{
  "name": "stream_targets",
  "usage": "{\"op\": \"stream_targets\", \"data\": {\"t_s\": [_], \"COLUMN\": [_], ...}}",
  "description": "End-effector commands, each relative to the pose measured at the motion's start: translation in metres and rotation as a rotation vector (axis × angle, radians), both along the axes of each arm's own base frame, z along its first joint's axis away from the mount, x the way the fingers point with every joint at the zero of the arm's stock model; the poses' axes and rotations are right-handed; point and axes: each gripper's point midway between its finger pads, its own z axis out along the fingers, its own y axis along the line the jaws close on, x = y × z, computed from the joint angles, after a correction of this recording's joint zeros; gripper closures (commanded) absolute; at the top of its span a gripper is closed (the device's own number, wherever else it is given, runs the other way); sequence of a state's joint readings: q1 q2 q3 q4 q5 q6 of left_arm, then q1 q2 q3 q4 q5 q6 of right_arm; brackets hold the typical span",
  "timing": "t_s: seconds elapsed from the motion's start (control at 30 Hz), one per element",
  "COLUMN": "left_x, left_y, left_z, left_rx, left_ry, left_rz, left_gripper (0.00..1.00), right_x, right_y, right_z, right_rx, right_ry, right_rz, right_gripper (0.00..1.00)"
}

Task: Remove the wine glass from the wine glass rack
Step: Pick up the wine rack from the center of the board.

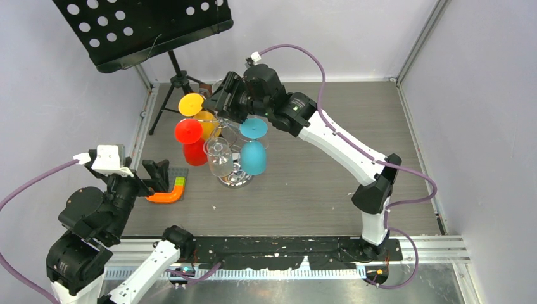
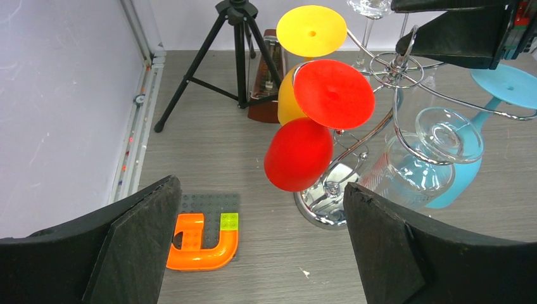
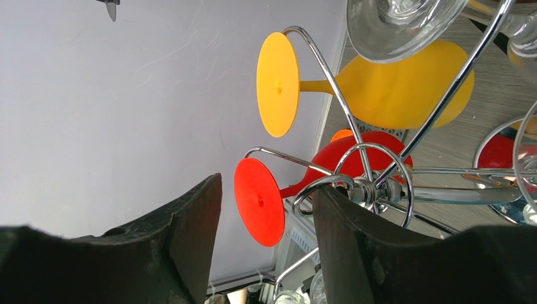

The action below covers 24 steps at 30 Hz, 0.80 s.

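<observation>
The chrome wine glass rack (image 1: 235,179) stands mid-table, its round base also in the left wrist view (image 2: 323,209). Glasses hang upside down from its curled arms: yellow (image 1: 191,104), red (image 1: 195,154), blue (image 1: 253,157) and clear (image 1: 220,156). My right gripper (image 1: 218,101) is open and level with the rack's top. In the right wrist view (image 3: 266,247) the red glass's foot (image 3: 259,201) shows through the gap, beyond the fingertips, and the rack's hub (image 3: 373,187) lies beside one finger. My left gripper (image 2: 263,253) is open and empty, high at the left, facing the red glass (image 2: 299,154).
A black tripod music stand (image 1: 180,79) stands at the back left behind the rack. An orange U-shaped piece (image 1: 168,192) lies on a grey baseplate just ahead of my left gripper. A brown object (image 2: 266,95) sits behind the yellow glass. Walls enclose the table's left and right.
</observation>
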<state>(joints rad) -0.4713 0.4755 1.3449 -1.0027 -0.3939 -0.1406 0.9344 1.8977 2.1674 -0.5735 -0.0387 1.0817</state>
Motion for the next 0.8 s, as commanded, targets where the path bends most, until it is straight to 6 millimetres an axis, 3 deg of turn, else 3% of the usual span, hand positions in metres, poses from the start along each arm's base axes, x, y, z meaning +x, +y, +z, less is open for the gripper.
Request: {"op": "stream_targets", "data": {"t_s": [0.0,0.4,0.77], "left_x": [-0.0014,-0.0023,-0.0022], "left_y": [0.0059,0.0082,0.0073], "left_z": [0.008,0.0092,0.0095], "left_rx": [0.008,0.018,0.013], "left_ry": [-0.035,-0.038,-0.038], "left_rz": [0.022,0.028,0.025], "left_gripper": [0.03,0.02,0.02], "right_x": [0.0,0.0005,-0.0015], "right_y": [0.0076,0.0079,0.0013], "right_z": [0.0275,0.0301,0.0327], "right_rx": [0.086,0.096,0.113], "right_ry": [-0.035,-0.04,-0.049], "right_rz": [0.001,-0.001,-0.008], "right_gripper": [0.41,0.62,0.93]}}
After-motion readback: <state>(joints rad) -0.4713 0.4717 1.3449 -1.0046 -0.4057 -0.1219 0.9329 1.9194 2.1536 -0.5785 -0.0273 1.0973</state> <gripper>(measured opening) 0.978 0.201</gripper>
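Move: The loop on top of the wine rack sits just off the right fingertips, about 2 cm below the hand point and some 1 cm to its left, level with it in reach. The yellow glass's foot is about 6 cm left and 3 cm ahead of this hand, the red foot 7 cm left and 4 cm back, the blue foot 10 cm right and 4 cm back, all roughly 4 cm down. From the left hand the loop lies some 15 cm ahead and 13 cm right, about level. Close the right gripper on the rack's top loop: sink the half-open fingers about 2 cm onto it, holding their slant to the forward left, and bring the fingertips together from both sides while still easing down, until they pinch the loop with only a small gap left. ##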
